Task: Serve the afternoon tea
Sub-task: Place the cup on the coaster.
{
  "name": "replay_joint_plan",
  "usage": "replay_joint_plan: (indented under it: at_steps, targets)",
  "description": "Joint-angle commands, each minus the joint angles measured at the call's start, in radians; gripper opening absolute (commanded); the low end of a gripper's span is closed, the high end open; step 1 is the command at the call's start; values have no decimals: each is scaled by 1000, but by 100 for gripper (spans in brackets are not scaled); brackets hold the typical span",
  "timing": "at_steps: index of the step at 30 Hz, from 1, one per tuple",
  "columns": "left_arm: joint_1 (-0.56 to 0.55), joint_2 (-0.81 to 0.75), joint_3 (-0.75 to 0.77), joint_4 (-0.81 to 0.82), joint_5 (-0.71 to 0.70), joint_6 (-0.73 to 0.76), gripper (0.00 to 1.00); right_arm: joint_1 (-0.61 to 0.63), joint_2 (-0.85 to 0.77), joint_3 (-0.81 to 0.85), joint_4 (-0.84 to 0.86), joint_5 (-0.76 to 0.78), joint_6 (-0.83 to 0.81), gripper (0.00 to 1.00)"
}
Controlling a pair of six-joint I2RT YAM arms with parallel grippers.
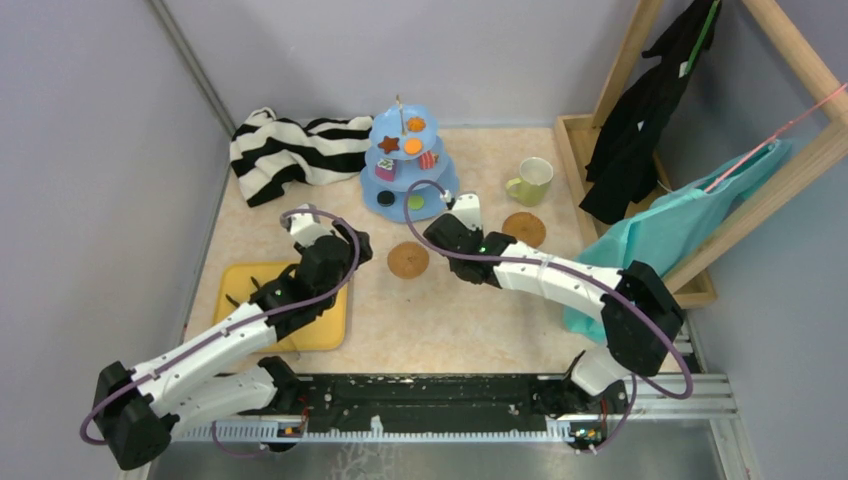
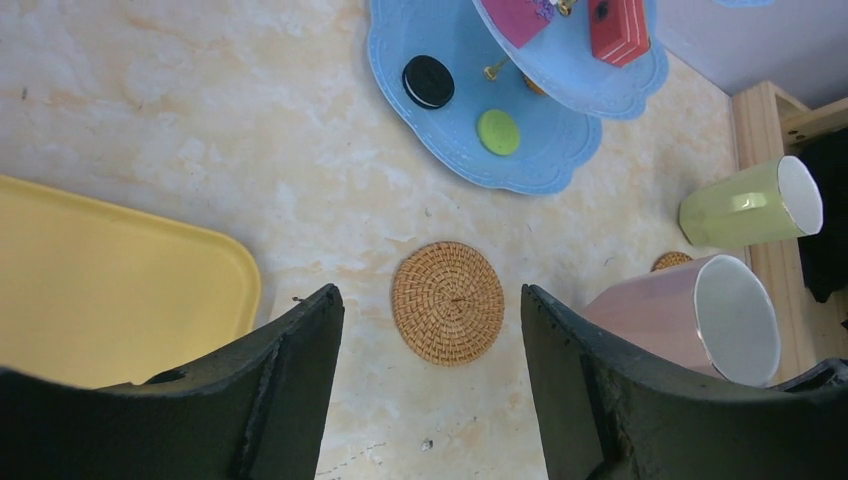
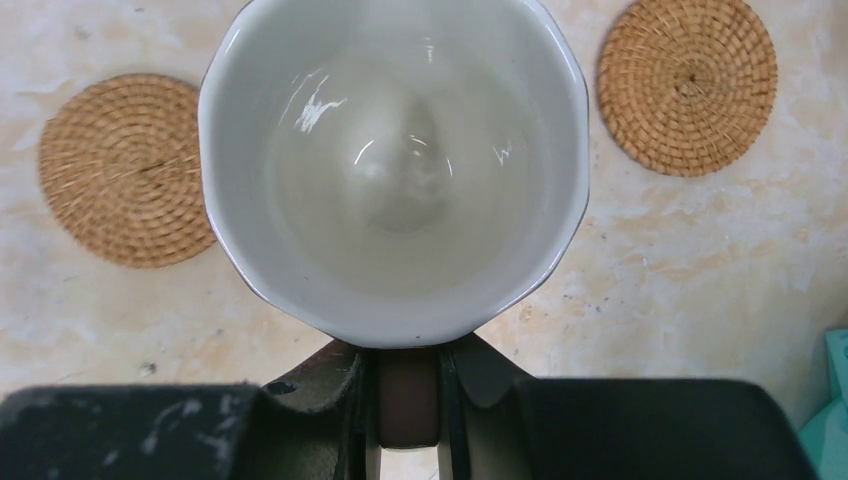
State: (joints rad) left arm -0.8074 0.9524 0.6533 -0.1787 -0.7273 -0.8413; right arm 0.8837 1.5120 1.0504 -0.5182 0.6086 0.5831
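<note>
My right gripper (image 3: 408,362) is shut on the handle of the pink cup (image 3: 390,170), which hangs above the table between the two cork coasters (image 3: 125,170) (image 3: 688,85). From above, the pink cup (image 1: 467,210) is just in front of the light-blue stand (image 1: 385,200). My left gripper (image 2: 428,295) is open and empty, and the left coaster (image 2: 447,302) lies beyond its fingers. The stand (image 2: 455,140) holds a black cookie (image 2: 428,81), a green cookie (image 2: 498,131) and a red cake slice (image 2: 617,28). A yellow-green cup (image 1: 530,180) stands at the back right.
A yellow tray (image 1: 325,325) lies under my left arm. The striped cloth (image 1: 290,150) is bunched at the back left. A wooden rack (image 1: 640,60) with dark clothes and a teal cloth (image 1: 680,220) borders the right side.
</note>
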Motion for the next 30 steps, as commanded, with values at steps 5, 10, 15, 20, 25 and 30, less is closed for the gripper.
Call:
replay_joint_plan:
  at_steps: [5, 10, 15, 20, 25, 30]
  targets:
    - [-6, -102, -15, -78, -35, -15, 71, 130, 20, 190, 51, 77, -11, 0]
    - [-7, -131, -14, -111, -36, -17, 71, 164, 90, 252, 69, 66, -12, 0]
    - [-7, -152, -14, -126, -35, -15, 71, 175, 132, 285, 108, 45, -13, 0]
    - [-7, -154, -12, -136, -35, -14, 71, 176, 212, 321, 122, 36, -14, 0]
    - [-7, -154, -12, -137, -36, -18, 71, 175, 244, 333, 150, 19, -33, 0]
    - [-7, -150, -11, -136, -32, -20, 71, 175, 267, 354, 154, 3, -42, 0]
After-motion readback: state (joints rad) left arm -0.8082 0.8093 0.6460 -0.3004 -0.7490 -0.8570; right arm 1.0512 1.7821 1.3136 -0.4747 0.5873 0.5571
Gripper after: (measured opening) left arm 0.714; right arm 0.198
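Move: Some 12 cm to the left of the right hand, which already holds the pink cup by its handle, lies the target coaster, about 5 cm farther ahead and 8 cm below. The cake stand rises about 18 cm ahead and 12 cm to the left, its middle slightly above the hand; the other coaster lies some 11 cm ahead and 12 cm to the right, at table height. From the empty left hand, the target coaster is about 5 cm ahead, 11 cm right and 15 cm below. Swinging the held cup left towards the target coaster, the right hand travels about 11 cm, arching up over some 3 to 4 cm and sinking back to roughly its starting height, while it turns about 10 degrees counter-clockwise; its fingers keep their grip on the handle. The open left hand eases about 3 cm away, left, back and slightly up, then stays there. ##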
